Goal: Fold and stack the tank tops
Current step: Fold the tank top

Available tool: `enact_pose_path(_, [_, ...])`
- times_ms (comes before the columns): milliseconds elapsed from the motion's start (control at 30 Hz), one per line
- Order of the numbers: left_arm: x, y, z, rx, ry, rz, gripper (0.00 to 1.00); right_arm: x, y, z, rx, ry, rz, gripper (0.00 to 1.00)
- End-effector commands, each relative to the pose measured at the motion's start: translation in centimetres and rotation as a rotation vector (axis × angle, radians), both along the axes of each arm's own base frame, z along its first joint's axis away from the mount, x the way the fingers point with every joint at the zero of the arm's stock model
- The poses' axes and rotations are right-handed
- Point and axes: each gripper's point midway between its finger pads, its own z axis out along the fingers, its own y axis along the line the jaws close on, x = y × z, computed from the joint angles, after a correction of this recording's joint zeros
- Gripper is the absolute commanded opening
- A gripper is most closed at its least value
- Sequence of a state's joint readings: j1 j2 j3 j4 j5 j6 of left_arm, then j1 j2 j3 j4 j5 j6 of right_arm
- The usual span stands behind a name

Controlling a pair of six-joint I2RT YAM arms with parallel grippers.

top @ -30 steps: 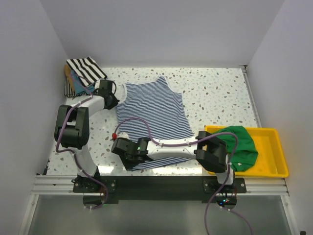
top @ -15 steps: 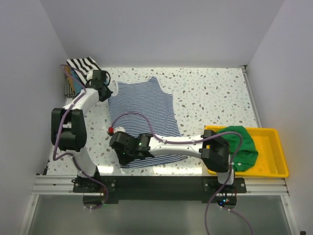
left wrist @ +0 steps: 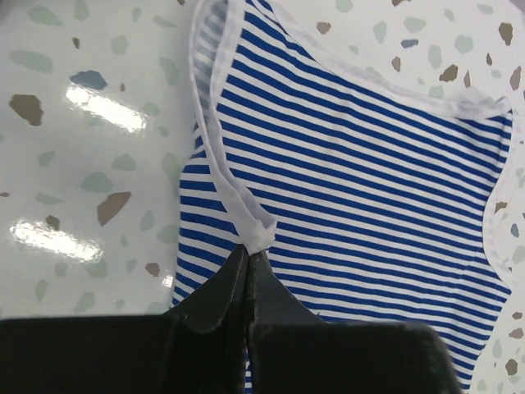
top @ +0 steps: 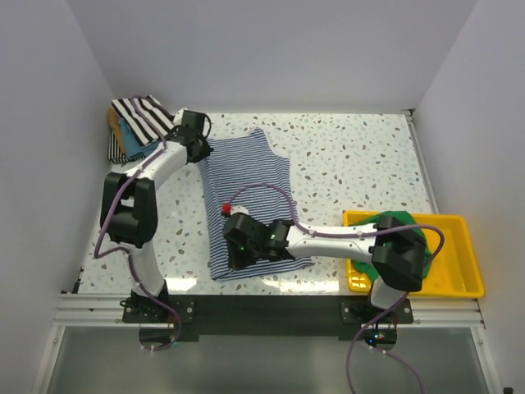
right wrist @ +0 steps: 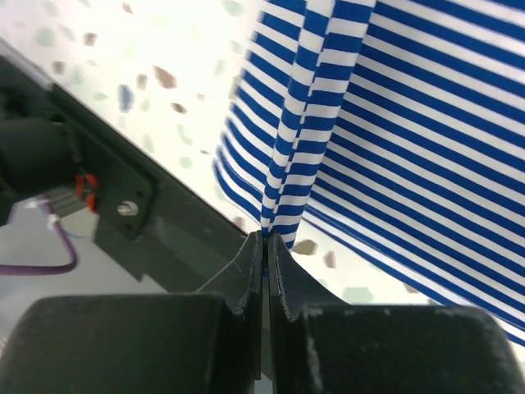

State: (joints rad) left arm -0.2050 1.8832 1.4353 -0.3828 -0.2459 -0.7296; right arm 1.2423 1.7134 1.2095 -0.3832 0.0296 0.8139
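The blue-and-white striped tank top [top: 250, 193] lies on the table, its left side lifted and drawn over itself. My left gripper [top: 202, 151] is at its far left corner. In the left wrist view that gripper [left wrist: 248, 249] is shut on the white strap edge of the tank top [left wrist: 369, 180]. My right gripper [top: 234, 250] is at the near left part. In the right wrist view it [right wrist: 267, 235] is shut on a raised fold of the striped cloth [right wrist: 410, 123]. A green tank top [top: 408, 222] sits in the tray, partly hidden behind the right arm.
The yellow tray [top: 459, 279] stands at the near right. A stack of folded tops, with a black-and-white striped one [top: 141, 113] uppermost, lies in the far left corner. The black front rail [right wrist: 123, 213] of the table is just beside the right gripper.
Both grippers have moved to the right, drawing the striped top's left edge with them. The cloth now looks narrower and lies more to the right.
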Motion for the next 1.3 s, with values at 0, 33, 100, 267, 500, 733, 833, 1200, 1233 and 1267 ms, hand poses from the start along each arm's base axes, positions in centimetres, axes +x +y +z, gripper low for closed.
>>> enact_pose_path(0, [2.3, -2.2, 1.6, -0.013, -0.081, -0.022, 0.00, -0.8, -0.8, 0.3, 0.049, 0.049, -0.029, 0.00])
enact_pose_path(33, [2.4, -2.9, 1.6, -0.016, -0.083, -0.033, 0.00, -1.0, -1.4, -0.6, 0.037, 0.057, -0.038, 0.00])
enact_pose_path(100, [2.5, -3.8, 0.9, -0.017, -0.073, -0.047, 0.00, -1.1, -2.0, -1.3, 0.033, 0.070, -0.056, 0.00])
enact_pose_path(267, [2.3, -5.7, -1.3, -0.008, -0.039, -0.081, 0.00, -1.1, -3.4, -3.2, 0.003, 0.072, -0.100, 0.00])
enact_pose_path(500, [2.0, -6.9, -3.6, -0.015, -0.014, -0.120, 0.00, -0.8, -4.4, -4.4, -0.025, 0.062, -0.134, 0.00])
enact_pose_path(733, [1.9, -7.8, -5.1, -0.026, -0.009, -0.160, 0.04, -0.7, -5.7, -5.6, -0.059, 0.051, -0.168, 0.07])
enact_pose_path(833, [2.1, -8.3, -4.5, -0.042, -0.038, -0.187, 0.21, -0.2, -6.6, -4.9, -0.073, 0.019, -0.189, 0.24])
enact_pose_path(1200, [3.2, -11.6, 0.3, -0.150, -0.174, -0.299, 0.51, 6.5, -14.3, 1.0, -0.211, -0.210, -0.412, 0.47])
enact_pose_path(1233, [3.4, -12.1, 1.0, -0.162, -0.190, -0.312, 0.51, 7.2, -15.5, 0.8, -0.230, -0.199, -0.432, 0.47])
enact_pose_path(1267, [3.4, -12.9, 1.4, -0.179, -0.197, -0.333, 0.51, 8.1, -16.5, 0.8, -0.243, -0.205, -0.448, 0.47])
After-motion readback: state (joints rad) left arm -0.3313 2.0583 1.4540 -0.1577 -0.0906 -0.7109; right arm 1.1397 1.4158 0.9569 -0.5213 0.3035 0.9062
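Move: From the left hand, pinching the tank top's strap, the spot on the shirt where it will be laid is about 7 cm to the right, level fore and aft and some 6 cm below; the far shoulder tip is 16 cm right, 7 cm ahead, and the folded stack 20 cm left, 8 cm ahead. From the right hand, holding the hem, the laying spot is roughly 6 cm right, 1 cm back and 6 cm down; the hem's right corner is 22 cm right and level. Carrying the strap and hem end of the left edge together, both hands go right and down about 6 cm each, laying it onto the shirt's body, then open about halfway and let go. The left drifts on a few cm right, rising slightly; the right lifts off some 6 cm, heading right and forward and turning a little clockwise. ##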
